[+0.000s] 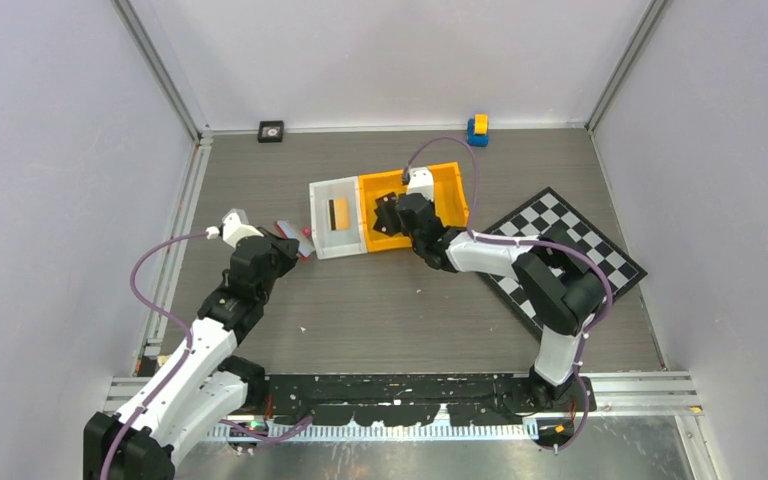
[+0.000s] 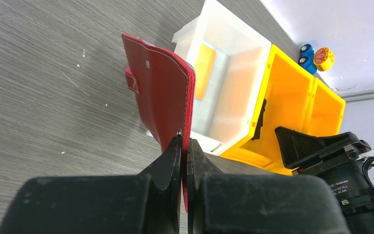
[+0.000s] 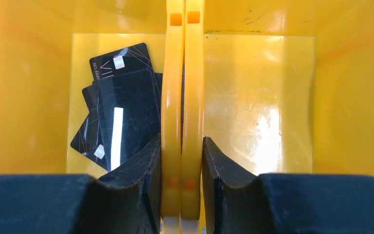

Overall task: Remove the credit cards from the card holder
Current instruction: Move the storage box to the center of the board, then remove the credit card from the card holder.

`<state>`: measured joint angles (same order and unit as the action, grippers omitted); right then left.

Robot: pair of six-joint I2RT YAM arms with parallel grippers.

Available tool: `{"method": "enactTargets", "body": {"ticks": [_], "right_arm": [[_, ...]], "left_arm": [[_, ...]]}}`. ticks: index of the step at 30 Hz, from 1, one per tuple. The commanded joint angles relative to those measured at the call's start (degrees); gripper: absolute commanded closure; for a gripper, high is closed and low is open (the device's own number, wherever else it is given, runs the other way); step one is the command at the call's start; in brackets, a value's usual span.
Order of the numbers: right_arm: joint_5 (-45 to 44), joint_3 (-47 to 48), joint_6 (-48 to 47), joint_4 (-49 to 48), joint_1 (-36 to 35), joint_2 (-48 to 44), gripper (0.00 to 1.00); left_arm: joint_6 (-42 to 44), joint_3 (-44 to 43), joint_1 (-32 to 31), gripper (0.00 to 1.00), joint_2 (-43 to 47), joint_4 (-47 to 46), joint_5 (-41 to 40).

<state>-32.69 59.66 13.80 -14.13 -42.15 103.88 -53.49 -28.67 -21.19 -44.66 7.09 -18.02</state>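
My left gripper (image 1: 295,245) (image 2: 185,141) is shut on the bottom edge of the red card holder (image 2: 160,97) (image 1: 290,232) and holds it upright, just left of the white bin (image 1: 335,183) (image 2: 233,29). A tan credit card (image 1: 339,212) (image 2: 204,68) lies inside the white bin. No card shows in the holder from here. My right gripper (image 1: 392,215) (image 3: 181,141) is down in the yellow bin (image 1: 450,190), its fingers closed on either side of the bin's double middle wall (image 3: 181,73). Several black cards (image 3: 121,112) lie in the left compartment.
A chequered board (image 1: 600,245) lies at the right, partly under my right arm. A blue and yellow toy (image 1: 477,129) (image 2: 316,56) stands at the back wall. A small black square object (image 1: 271,131) sits at the back left.
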Motion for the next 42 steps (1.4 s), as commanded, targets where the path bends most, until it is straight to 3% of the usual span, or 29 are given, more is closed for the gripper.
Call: {"method": "enactTargets", "body": {"ticks": [1, 11, 16, 20, 24, 31, 34, 42], "right_arm": [[-3.1, 7.2, 2.8, -2.0, 1.1, -2.8, 0.99], [10.3, 20.2, 15.1, 16.3, 9.9, 7.7, 0.99], [12.9, 22.4, 14.3, 18.6, 10.5, 10.6, 0.93], [13.6, 22.5, 13.0, 19.1, 10.7, 10.6, 0.88], [14.6, 22.4, 14.2, 20.7, 11.5, 9.3, 0.59], [17.4, 22.5, 14.4, 23.5, 11.8, 2.9, 0.41], [18.3, 22.2, 14.4, 25.3, 11.8, -0.5, 0.21], [21.3, 11.2, 16.9, 23.4, 11.5, -14.5, 0.15]], "left_arm": [[0.8, -0.7, 0.4, 1.0, 0.9, -3.1, -1.7], [-0.7, -1.0, 0.4, 1.0, 3.0, 0.3, -5.3], [-0.8, 0.0, 0.4, 1.0, 8.3, 1.2, -7.3], [0.0, 3.2, 0.3, 1.0, 11.8, -5.1, -4.6], [2.6, 4.4, 0.3, 1.0, 13.7, -10.6, 1.6], [4.6, 5.7, 0.3, 1.0, 14.5, -17.9, 10.4], [4.2, 7.2, 0.4, 1.0, 13.5, -24.6, 14.8], [2.9, 5.2, 0.2, 1.0, 4.7, -32.8, 27.2]]}}
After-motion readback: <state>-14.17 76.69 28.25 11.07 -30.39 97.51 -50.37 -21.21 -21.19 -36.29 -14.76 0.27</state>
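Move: Held in the right hand by the divider between its two yellow bays, the storage box is already off the board; the place for its middle lies some 8 cm ahead, 2 cm left and 6 cm below. The black cards lie in the middle bay about 4 cm left, 2 cm ahead and 4 cm below, the white bay's middle some 15 cm left and level front to back. From the left hand, holding the card holder, that place is roughly 17 cm ahead, 22 cm right and 13 cm below. Carrying the box forward some 6 cm and 3 cm right in a shallow arc, the right hand turns it about 10 degrees clockwise, lowers it to the board, opens to let go of the divider, then rises about 12 cm, drawing slightly back. Still gripping the card holder, the left hand rises about 7 cm and swings right 5 cm, turning clockwise and tipping up some 20 degrees. ##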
